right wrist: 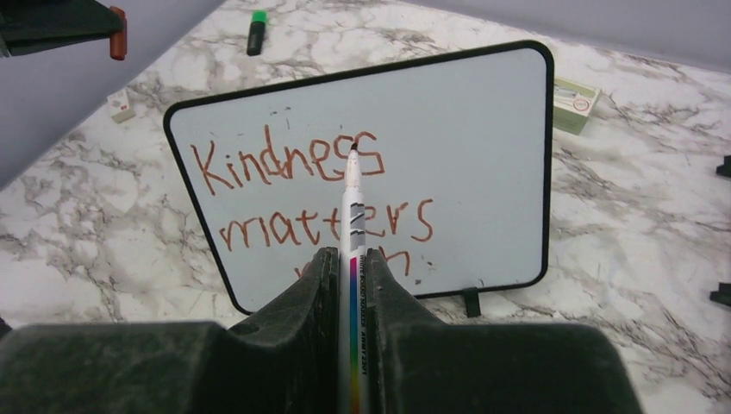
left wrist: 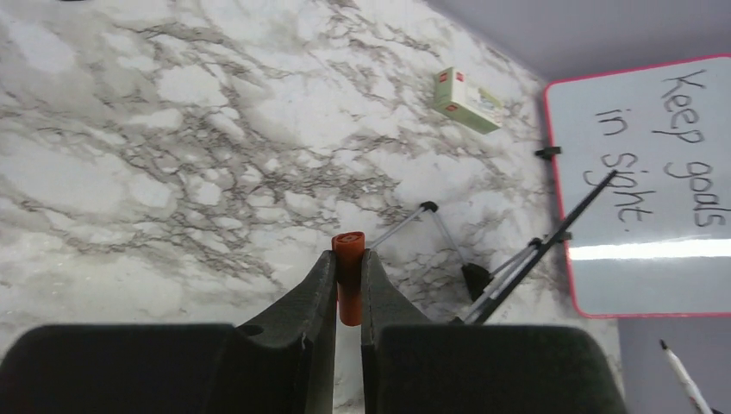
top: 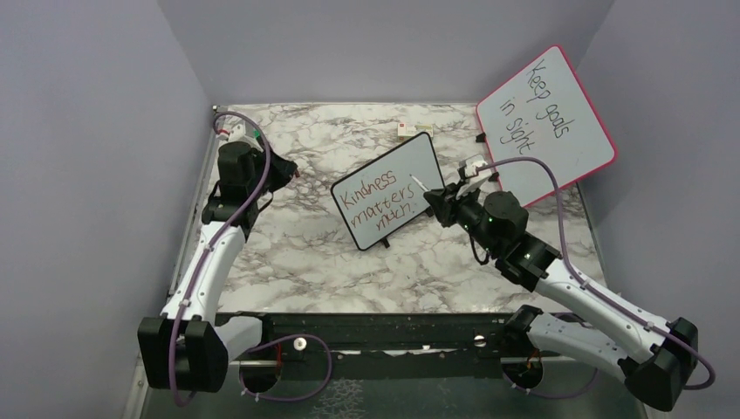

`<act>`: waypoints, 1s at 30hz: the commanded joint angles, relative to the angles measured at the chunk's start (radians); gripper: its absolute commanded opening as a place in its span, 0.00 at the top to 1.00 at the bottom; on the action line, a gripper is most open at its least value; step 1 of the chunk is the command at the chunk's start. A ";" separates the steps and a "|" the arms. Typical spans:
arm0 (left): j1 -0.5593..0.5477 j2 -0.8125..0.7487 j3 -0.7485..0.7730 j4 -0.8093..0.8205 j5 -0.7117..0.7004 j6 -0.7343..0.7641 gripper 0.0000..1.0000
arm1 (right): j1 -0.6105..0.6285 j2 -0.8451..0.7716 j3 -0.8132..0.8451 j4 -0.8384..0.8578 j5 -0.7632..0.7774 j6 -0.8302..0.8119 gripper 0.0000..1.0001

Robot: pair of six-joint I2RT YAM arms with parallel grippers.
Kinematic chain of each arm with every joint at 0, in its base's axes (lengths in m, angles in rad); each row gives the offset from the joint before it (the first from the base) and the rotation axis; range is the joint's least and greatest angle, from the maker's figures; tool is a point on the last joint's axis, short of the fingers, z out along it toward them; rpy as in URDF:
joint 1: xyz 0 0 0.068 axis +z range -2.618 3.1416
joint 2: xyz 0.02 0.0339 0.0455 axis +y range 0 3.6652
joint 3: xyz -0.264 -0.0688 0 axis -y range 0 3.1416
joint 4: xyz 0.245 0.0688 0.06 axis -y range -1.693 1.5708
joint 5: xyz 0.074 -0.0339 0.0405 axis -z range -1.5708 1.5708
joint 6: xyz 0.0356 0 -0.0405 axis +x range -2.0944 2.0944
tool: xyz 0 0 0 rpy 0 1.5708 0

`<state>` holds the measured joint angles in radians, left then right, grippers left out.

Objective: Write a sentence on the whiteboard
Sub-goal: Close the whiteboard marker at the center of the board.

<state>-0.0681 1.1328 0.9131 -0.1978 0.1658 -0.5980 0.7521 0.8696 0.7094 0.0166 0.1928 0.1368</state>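
The small black-framed whiteboard (top: 384, 190) (right wrist: 483, 138) stands tilted at mid-table. On it is the red-brown sentence (top: 377, 199) (right wrist: 284, 164) "Kindness matters much"; in the right wrist view my fingers hide most of its third line. My right gripper (top: 441, 205) (right wrist: 352, 259) is shut on a white marker (right wrist: 352, 207), just right of the board. The marker's tip points at the end of "Kindness"; I cannot tell whether it touches. My left gripper (top: 288, 172) (left wrist: 348, 267) hovers at the far left, shut on an orange-red marker cap (left wrist: 349, 250).
A larger pink-framed board (top: 545, 118) (left wrist: 646, 190) reading "Keep goals in sight" leans at the back right. A small white box (top: 406, 131) (left wrist: 467, 99) (right wrist: 576, 93) lies behind the whiteboard. A green highlighter (right wrist: 256, 30) lies at the back left. Grey walls enclose three sides.
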 commanded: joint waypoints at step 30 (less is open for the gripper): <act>-0.514 -0.035 -0.073 0.538 -0.253 -0.459 1.00 | 0.325 0.202 -0.258 1.010 0.203 -0.332 0.99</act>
<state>-0.5720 1.1065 0.8494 0.2878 -0.0284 -0.9905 1.0672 1.0622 0.4660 0.9165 0.3191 -0.1455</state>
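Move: The left hand pinches the orange cap, with the tip of the uncapped marker about 27 cm to its right, 3 cm back and some 2 cm higher. From the right hand, which grips that marker, the cap is roughly 31 cm left, 9 cm ahead and 3 cm lower; the written whiteboard's middle is about 9 cm left, 10 cm ahead and 15 cm below. The left hand sweeps the pinched cap about 17 cm right and 10 cm up, drawing back slightly, towards the marker tip over the whiteboard, easing off late as it rolls its right side up and tips its fingers upward. Meanwhile the right hand brings the marker left, then back and slightly up, pitching its tip up some 25 degrees towards the cap; both grips stay shut. ##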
